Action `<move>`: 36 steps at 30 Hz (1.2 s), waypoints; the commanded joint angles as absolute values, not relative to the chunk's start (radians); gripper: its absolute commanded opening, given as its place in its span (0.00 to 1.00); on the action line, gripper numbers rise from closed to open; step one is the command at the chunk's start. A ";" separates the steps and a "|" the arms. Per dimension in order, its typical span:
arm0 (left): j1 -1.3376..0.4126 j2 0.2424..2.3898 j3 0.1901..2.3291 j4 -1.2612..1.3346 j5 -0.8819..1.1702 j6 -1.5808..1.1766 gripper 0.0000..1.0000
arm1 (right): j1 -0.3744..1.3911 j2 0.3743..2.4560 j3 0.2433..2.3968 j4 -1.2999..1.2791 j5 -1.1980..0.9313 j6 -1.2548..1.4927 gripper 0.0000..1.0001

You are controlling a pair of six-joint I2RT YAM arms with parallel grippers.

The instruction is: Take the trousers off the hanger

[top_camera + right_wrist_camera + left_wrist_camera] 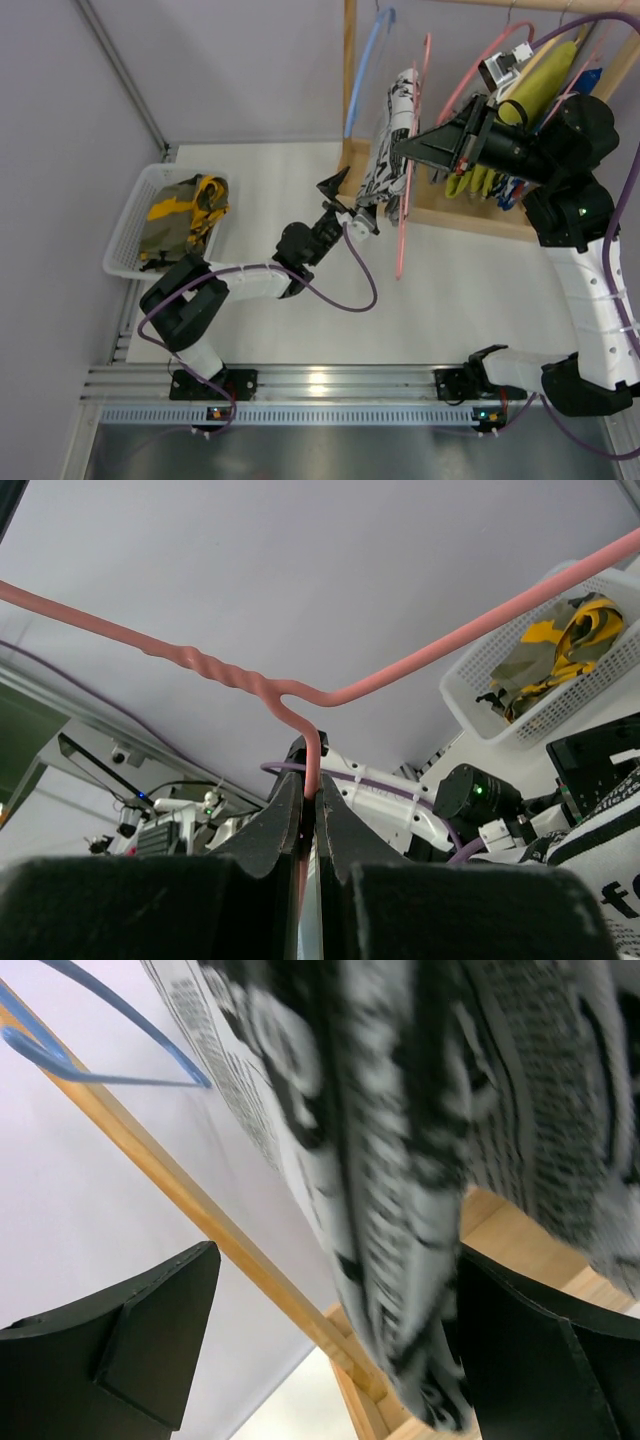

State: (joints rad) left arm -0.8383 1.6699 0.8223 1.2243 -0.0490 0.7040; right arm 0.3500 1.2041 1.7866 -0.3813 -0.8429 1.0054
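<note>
The trousers (392,135), black-and-white print, hang folded over the thin pink-red hanger (406,215) in front of the wooden rack. My right gripper (402,150) is shut on the hanger's wire; in the right wrist view the jaws (311,792) pinch the wire just below its twisted neck (290,692). My left gripper (350,203) is open at the trousers' lower end. In the left wrist view the trousers (420,1160) hang between the spread fingers (130,1350), close to the right one, and my left gripper (335,1345) holds nothing.
A white basket (128,240) at the left holds olive-and-yellow clothing (185,212). The wooden rack (350,90) carries a light blue hanger (366,70), a salmon-pink hanger (478,72) and yellow-green garments (545,80). The rack's base (470,215) lies behind the trousers.
</note>
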 commanded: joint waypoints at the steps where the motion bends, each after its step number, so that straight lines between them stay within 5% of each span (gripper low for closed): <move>1: -0.834 1.667 0.876 1.295 -0.025 0.658 0.98 | 0.344 1.164 1.810 -0.201 -0.844 0.974 0.00; 10: -0.891 1.652 0.845 1.299 0.083 0.683 0.98 | 0.342 1.187 1.810 -0.156 -0.827 1.002 0.00; 20: -0.904 1.689 0.893 1.276 -0.057 0.669 0.96 | 0.344 1.177 1.810 -0.176 -0.822 0.989 0.00; 24: -0.887 1.690 0.911 1.261 -0.098 0.667 0.81 | 0.342 1.172 1.816 -0.187 -0.824 0.977 0.00; 28: -0.867 1.674 0.948 1.209 -0.161 0.608 0.52 | 0.339 1.158 1.789 -0.167 -0.825 0.979 0.00; 29: -0.862 1.657 0.956 1.203 -0.167 0.601 0.35 | 0.339 1.152 1.770 -0.170 -0.825 0.977 0.00; 33: -0.864 1.582 0.919 1.200 -0.141 0.594 0.01 | 0.330 1.140 1.720 -0.183 -0.824 0.944 0.00; 36: -0.865 1.459 0.894 1.073 -0.118 0.536 0.00 | 0.328 1.123 1.657 -0.175 -0.819 0.917 0.00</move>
State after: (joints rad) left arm -0.8608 1.6123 0.8948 1.0950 -0.1413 0.6029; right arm 0.3386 1.1736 1.6787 -0.3214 -0.8284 0.9962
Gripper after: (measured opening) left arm 0.083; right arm 0.034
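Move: The white-and-black trousers hang just off the open left fingers: their middle is about 4 cm ahead, 7 cm to the right and 10 cm higher. The pink hanger carrying them centres level with that hand, some 10 cm right and 20 cm up; the blue hanger is roughly 20 cm ahead and 20 cm up, straight in front. From the right hand, already gripping the pink hanger, the trousers lie about 15 cm ahead, 2 cm left and 15 cm below. Left gripper sweeps about 5 cm back-right, returns left-forward, and pinches the trousers' lower folds; right keeps the hanger. ##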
